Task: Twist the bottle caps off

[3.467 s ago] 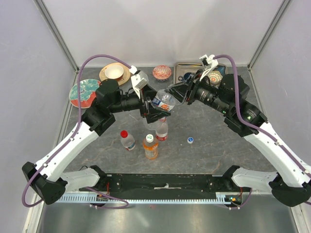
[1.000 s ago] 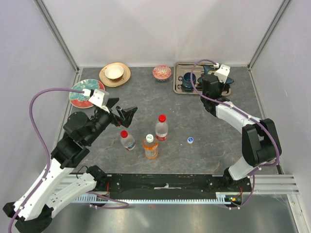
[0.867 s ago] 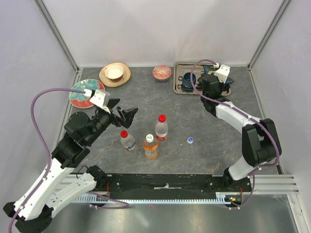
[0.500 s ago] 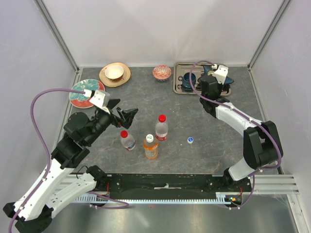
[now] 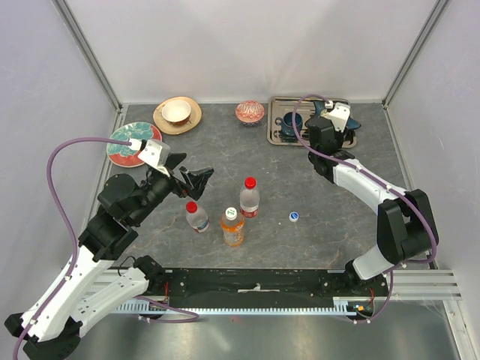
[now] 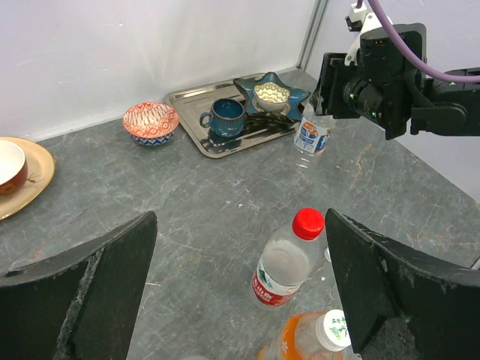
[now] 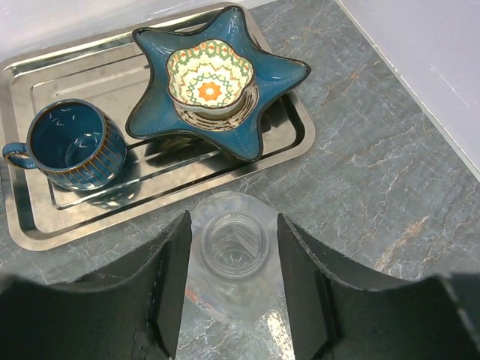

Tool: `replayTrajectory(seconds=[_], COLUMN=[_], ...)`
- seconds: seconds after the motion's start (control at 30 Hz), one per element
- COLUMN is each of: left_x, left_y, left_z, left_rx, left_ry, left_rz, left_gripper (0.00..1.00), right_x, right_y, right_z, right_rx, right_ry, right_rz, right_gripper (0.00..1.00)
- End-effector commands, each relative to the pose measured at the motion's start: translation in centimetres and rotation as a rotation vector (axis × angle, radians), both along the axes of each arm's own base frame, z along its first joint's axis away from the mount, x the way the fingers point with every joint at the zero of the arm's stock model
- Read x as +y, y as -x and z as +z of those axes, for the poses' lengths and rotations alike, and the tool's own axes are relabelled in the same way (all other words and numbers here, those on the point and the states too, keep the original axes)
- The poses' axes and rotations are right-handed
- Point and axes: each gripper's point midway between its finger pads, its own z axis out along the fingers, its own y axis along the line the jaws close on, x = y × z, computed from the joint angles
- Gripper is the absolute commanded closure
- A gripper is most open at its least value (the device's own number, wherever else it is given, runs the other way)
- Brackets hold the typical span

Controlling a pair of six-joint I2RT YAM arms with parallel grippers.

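Three capped bottles stand mid-table: two clear ones with red caps [image 5: 250,196] [image 5: 196,217] and an orange one with a white cap [image 5: 232,227]. My left gripper [image 6: 240,217] hangs wide open above them, touching none; the red-capped bottle [image 6: 289,262] and the orange bottle [image 6: 315,341] show between its fingers. A fourth clear bottle [image 7: 232,262] has no cap and stands on the table beside the tray. My right gripper [image 7: 232,225] is around its neck, a finger on either side. A loose white cap [image 5: 294,217] lies on the table.
A steel tray [image 7: 22,232] at the back right holds a blue mug [image 7: 71,146] and a star dish [image 7: 217,97] with a small bowl. A red patterned bowl [image 5: 250,112], a tan plate [image 5: 177,114] and a floral plate [image 5: 124,146] line the back left.
Earlier the right arm held a bottle in the air at mid-table. Since then the arms have drawn apart. Over the last second the right wrist has crept slightly left; the left arm has barely moved.
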Motion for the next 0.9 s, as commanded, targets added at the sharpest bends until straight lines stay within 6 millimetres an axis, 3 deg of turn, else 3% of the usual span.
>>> replayTrajectory(seconds=[0.0,0.57,0.87], left_x=[-0.5,-0.6,-0.6], left_y=[0.0,0.2,0.2], left_z=[0.6,0.6,0.7], left_rx=[-0.001,0.011,0.013], left_ry=[0.043,0.055,0.061], left_rz=[-0.016,-0.024,-0.022], left_gripper=[0.0,0.0,0.0], right_x=[0.4,0.8,1.0], right_y=[0.6,0.9,1.0], right_z=[0.2,2.9,3.0], right_rx=[0.037,-0.001,0.007], right_ry=[-0.006,-0.042,-0.044], right_rz=[0.023,0.047,0.062], right_gripper=[0.43,0.27,0.23])
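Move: The uncapped bottle stands upright between my right hand's half-open fingers, its middle about 1 cm ahead of the hand and some 4 cm lower. On the tray beyond, the star dish is roughly 20 cm ahead and 5 cm to the right, and the blue cup about 18 cm ahead and 12 cm to the left. From my left hand the bottle is some 22 cm ahead, 42 cm to the right and well below. I go on opening my right fingers, from about half to three quarters wide, so that the pads come free of the bottle's sides. As they spread, I ease the hand back about 1.5 cm from the tray, still around the bottle, and tip it down a few degrees. ##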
